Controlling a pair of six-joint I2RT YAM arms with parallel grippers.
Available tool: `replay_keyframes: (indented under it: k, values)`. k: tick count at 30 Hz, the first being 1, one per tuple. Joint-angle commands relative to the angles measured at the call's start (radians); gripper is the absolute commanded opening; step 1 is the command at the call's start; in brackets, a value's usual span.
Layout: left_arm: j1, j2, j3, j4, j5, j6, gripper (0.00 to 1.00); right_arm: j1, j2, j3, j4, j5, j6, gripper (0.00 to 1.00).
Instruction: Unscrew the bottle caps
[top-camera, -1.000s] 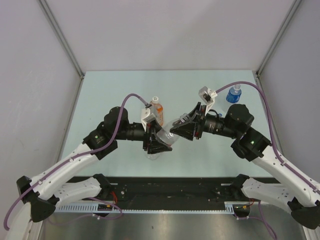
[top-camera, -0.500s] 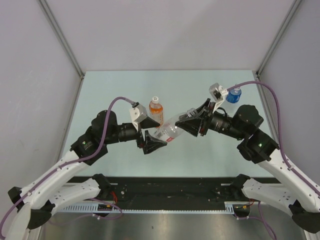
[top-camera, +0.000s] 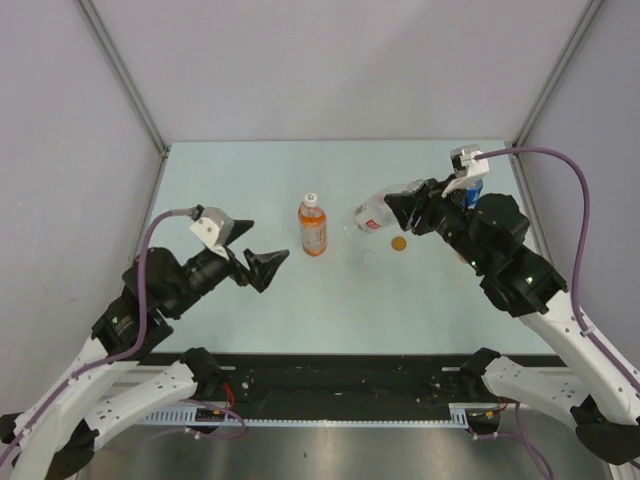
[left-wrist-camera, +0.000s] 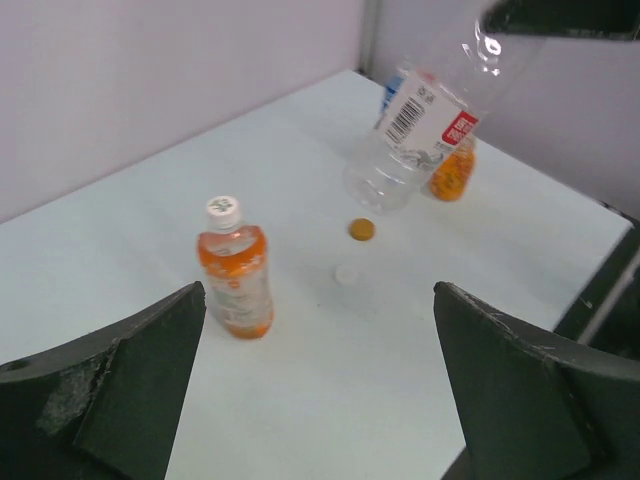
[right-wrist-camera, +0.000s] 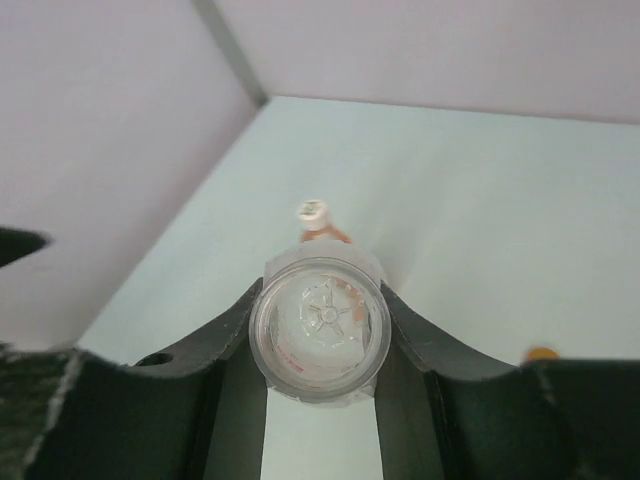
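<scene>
My right gripper is shut on a clear bottle with a red-and-white label, held tilted above the back right of the table. In the right wrist view the bottle's neck sits clamped between the fingers. A loose white cap and an orange cap lie on the table below it. An orange-drink bottle stands upright mid-table with its white cap on. My left gripper hangs open and empty left of that bottle.
A blue-labelled bottle stands at the back right, partly behind the right arm. Another orange bottle shows behind the held clear one. Grey walls close in the table on three sides.
The left gripper opened, let go at the clear bottle's base and drew back to the left. The right arm carried the clear bottle up toward the back right.
</scene>
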Motion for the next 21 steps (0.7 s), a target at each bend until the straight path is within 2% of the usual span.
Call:
replay_keyframes:
  k: [1, 4, 10, 21]
  values:
    - [0.005, -0.047, 0.029, -0.026, -0.247, -0.042, 0.99, -0.016, 0.087, 0.031, -0.040, 0.330, -0.048, 0.28]
    - [0.005, -0.067, 0.009, -0.018, -0.271, -0.059, 1.00, -0.022, 0.171, 0.031, 0.010, 0.414, -0.076, 0.27]
    - [0.005, -0.070, -0.023, -0.019, -0.270, -0.079, 1.00, -0.049, 0.361, 0.057, 0.125, 0.472, -0.093, 0.27]
    - [0.005, -0.094, -0.095, -0.006, -0.268, -0.097, 1.00, -0.071, 0.567, 0.107, 0.185, 0.474, -0.085, 0.26]
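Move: The right hand already holds the uncapped clear bottle by the neck, its base slanting out forward and left; the free table spot it heads for is about 20 cm ahead, 3 cm right and 39 cm below. The orange cap lies some 11 cm ahead and 8 cm right of this hand, the white cap 8 cm ahead and 1 cm right, both at table level; the capped orange bottle stands 10 cm ahead, 14 cm left. From the empty left hand that spot is roughly 27 cm ahead, 24 cm right. The right hand keeps its grip on the neck and carries the clear bottle forward and down together, about 15 cm each way, towards the bare table just beyond the orange and white caps, turning clockwise and tipping its fingers some 20 degrees downward so the base swings under. The left hand, empty and wide open, draws about 4 cm left, clear of the orange bottle, turning slightly counter-clockwise and finishing a little lower after a small rise. ##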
